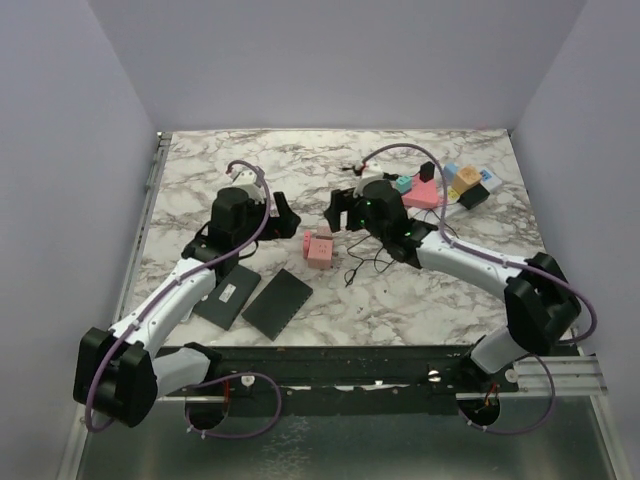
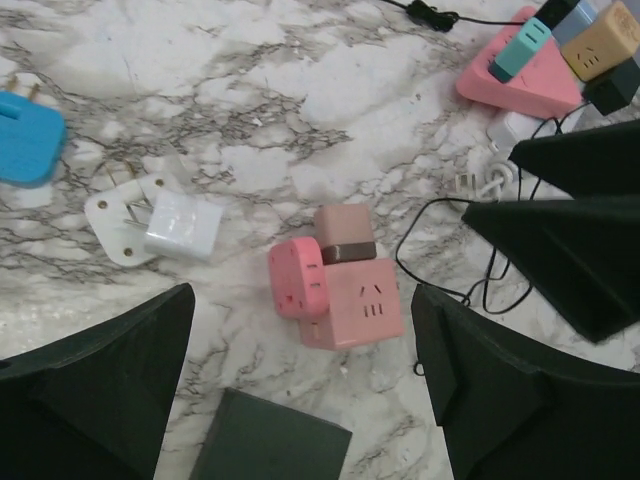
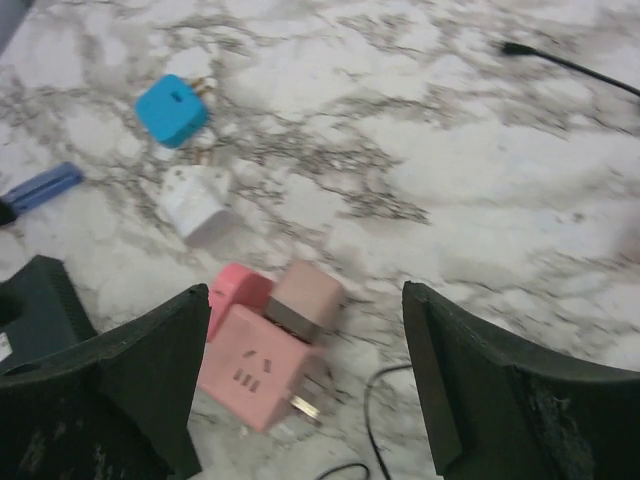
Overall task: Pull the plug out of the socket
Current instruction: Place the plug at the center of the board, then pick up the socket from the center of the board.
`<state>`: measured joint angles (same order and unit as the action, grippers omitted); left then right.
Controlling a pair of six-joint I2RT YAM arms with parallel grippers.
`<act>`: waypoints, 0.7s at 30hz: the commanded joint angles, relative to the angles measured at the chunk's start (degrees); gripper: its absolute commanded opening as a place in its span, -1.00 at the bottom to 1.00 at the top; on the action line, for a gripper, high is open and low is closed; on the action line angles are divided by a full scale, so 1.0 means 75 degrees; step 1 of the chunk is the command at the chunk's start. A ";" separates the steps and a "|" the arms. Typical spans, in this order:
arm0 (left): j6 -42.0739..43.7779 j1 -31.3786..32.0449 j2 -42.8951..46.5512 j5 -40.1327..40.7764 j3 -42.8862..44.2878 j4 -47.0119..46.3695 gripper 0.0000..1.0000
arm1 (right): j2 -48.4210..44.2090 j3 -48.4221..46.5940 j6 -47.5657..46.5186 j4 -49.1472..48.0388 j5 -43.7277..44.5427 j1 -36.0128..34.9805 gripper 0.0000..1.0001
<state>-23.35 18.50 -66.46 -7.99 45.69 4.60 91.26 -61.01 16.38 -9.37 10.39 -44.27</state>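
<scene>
A pink cube adapter (image 1: 318, 247) lies on the marble between both grippers, its metal prongs (image 3: 303, 406) bare. A hot-pink plug (image 2: 293, 277) and a mauve plug (image 2: 343, 235) are stuck into it. The white socket (image 2: 512, 128) lies at the back right, mostly hidden under a pink block (image 1: 424, 193) and several coloured plugs. My left gripper (image 1: 277, 209) hovers open left of the cube, which shows just beyond its fingers (image 2: 300, 300). My right gripper (image 1: 340, 211) hangs open just behind the cube, touching nothing (image 3: 305, 290).
Two flat black pads (image 1: 227, 300) (image 1: 277, 302) lie near the front left. A blue plug (image 2: 25, 135) and a white plug (image 2: 165, 225) lie loose left of the cube. A thin black cable (image 1: 366, 265) loops to the cube's right. A metal rail (image 1: 150, 190) edges the table's left side.
</scene>
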 commanded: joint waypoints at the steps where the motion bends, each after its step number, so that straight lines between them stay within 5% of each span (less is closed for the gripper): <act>1: -0.0919 0.1313 0.0437 0.1853 -0.0454 -0.0107 0.85 | -0.0935 0.0717 0.0469 0.0928 0.0258 0.0887 0.66; 10: -0.2407 0.3623 -0.0957 0.3256 -0.0518 0.0003 0.85 | -0.1956 0.1646 0.0630 0.1025 0.0327 0.1881 0.68; 21: -0.2247 0.3887 -0.1944 0.3846 -0.0268 0.0015 0.88 | -0.2084 0.2112 0.0911 0.0865 0.0024 0.1961 0.68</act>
<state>-40.25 47.44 -78.11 17.61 41.41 4.89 76.12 -46.02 21.69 -3.20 11.55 -29.95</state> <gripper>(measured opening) 0.934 0.842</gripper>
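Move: The pink socket block with its plugs stands about 8 cm to the left hand's right, 4 cm back and 14 cm below. The white plug lies some 14 cm left of the block and 8 cm farther out, the black box 13 cm left of the block and 18 cm nearer. From the right hand, the block is about 14 cm left, 3 cm ahead and 13 cm down. Open left hand moves down-right and back towards the socket block, while the right withdraws rightward about 14 cm. ##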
